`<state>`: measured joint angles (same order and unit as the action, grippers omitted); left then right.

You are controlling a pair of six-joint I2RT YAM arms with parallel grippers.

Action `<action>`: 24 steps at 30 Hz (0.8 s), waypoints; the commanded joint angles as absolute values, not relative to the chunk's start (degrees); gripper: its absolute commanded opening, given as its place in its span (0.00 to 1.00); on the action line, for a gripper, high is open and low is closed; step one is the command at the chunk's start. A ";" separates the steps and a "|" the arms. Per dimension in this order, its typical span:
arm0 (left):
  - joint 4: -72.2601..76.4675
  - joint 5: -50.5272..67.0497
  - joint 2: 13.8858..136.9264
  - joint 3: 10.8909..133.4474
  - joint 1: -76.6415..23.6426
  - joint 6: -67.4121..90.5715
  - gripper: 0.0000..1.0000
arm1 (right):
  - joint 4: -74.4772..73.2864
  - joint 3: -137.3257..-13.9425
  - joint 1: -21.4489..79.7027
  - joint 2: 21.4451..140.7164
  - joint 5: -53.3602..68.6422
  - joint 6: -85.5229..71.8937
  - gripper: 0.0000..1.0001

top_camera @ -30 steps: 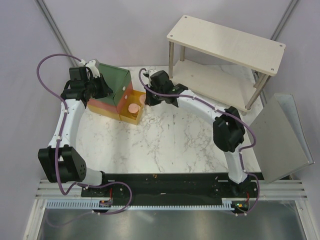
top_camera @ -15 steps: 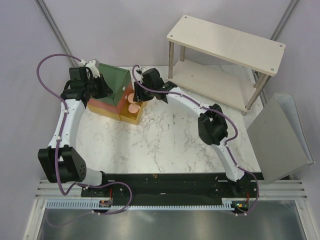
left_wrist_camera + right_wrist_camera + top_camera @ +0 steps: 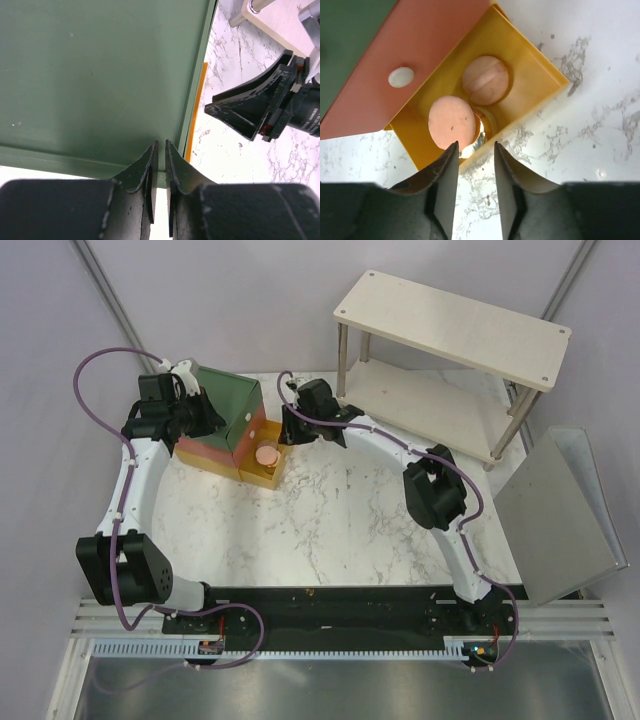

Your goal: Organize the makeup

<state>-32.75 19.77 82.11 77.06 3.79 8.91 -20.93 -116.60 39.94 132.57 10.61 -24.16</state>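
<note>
Two pink round discs (image 3: 485,80) (image 3: 452,122) lie in the pulled-out yellow drawer (image 3: 535,75) of the drawer box (image 3: 225,420). The nearer disc rests tilted on a round gold pot (image 3: 484,134). From the top view both pink discs show, one partly behind the other. My right gripper (image 3: 476,145) (image 3: 288,430) hangs open just outside the drawer's near rim, with nothing between its fingers. My left gripper (image 3: 161,144) (image 3: 205,415) is shut on nothing at the edge of the box's green top (image 3: 100,75). Other makeup is out of view.
The orange drawer front (image 3: 420,55) with a white knob (image 3: 401,76) sits above the yellow drawer. A two-level wooden shelf (image 3: 450,330) stands at the back right. A grey metal sheet (image 3: 560,515) leans at the right of the marble table (image 3: 340,520).
My right gripper reached over the yellow drawer, opened and let a pink disc drop in. It has since drawn back slightly to the right. The left arm has not moved.
</note>
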 commanded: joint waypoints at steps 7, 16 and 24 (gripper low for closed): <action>-42.19 18.19 83.94 73.83 3.87 8.00 0.19 | -14.77 -103.10 37.53 122.87 16.07 -26.01 0.22; -42.28 18.63 84.11 73.92 3.87 8.09 0.19 | -6.16 -97.65 36.04 127.96 29.00 -33.47 0.08; -42.28 18.54 83.85 73.83 3.87 8.26 0.19 | -4.83 -100.28 35.95 132.53 29.00 -36.38 0.09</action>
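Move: The open yellow drawer's front panel, with its knob on the outer face, is the thing for my right hand: about 3 cm back and 7 cm below. The pot and puffs in the drawer lie some 4 cm left, 3 cm back and 7 cm down. The green cabinet's middle is about 11 cm left and 4 cm ahead. From my left hand the drawer front is roughly 12 cm right, level fore and aft, 18 cm lower. I slide my right hand clear of the drawer, first some 3 cm to the right, then back and down past its rim, about 4 cm back and 5 cm down in all, easing left a little at the end. On the way I close the half-open empty fingers nearly shut and swing them some 15 degrees counter-clockwise, to come down just outside the front panel beside its knob. ##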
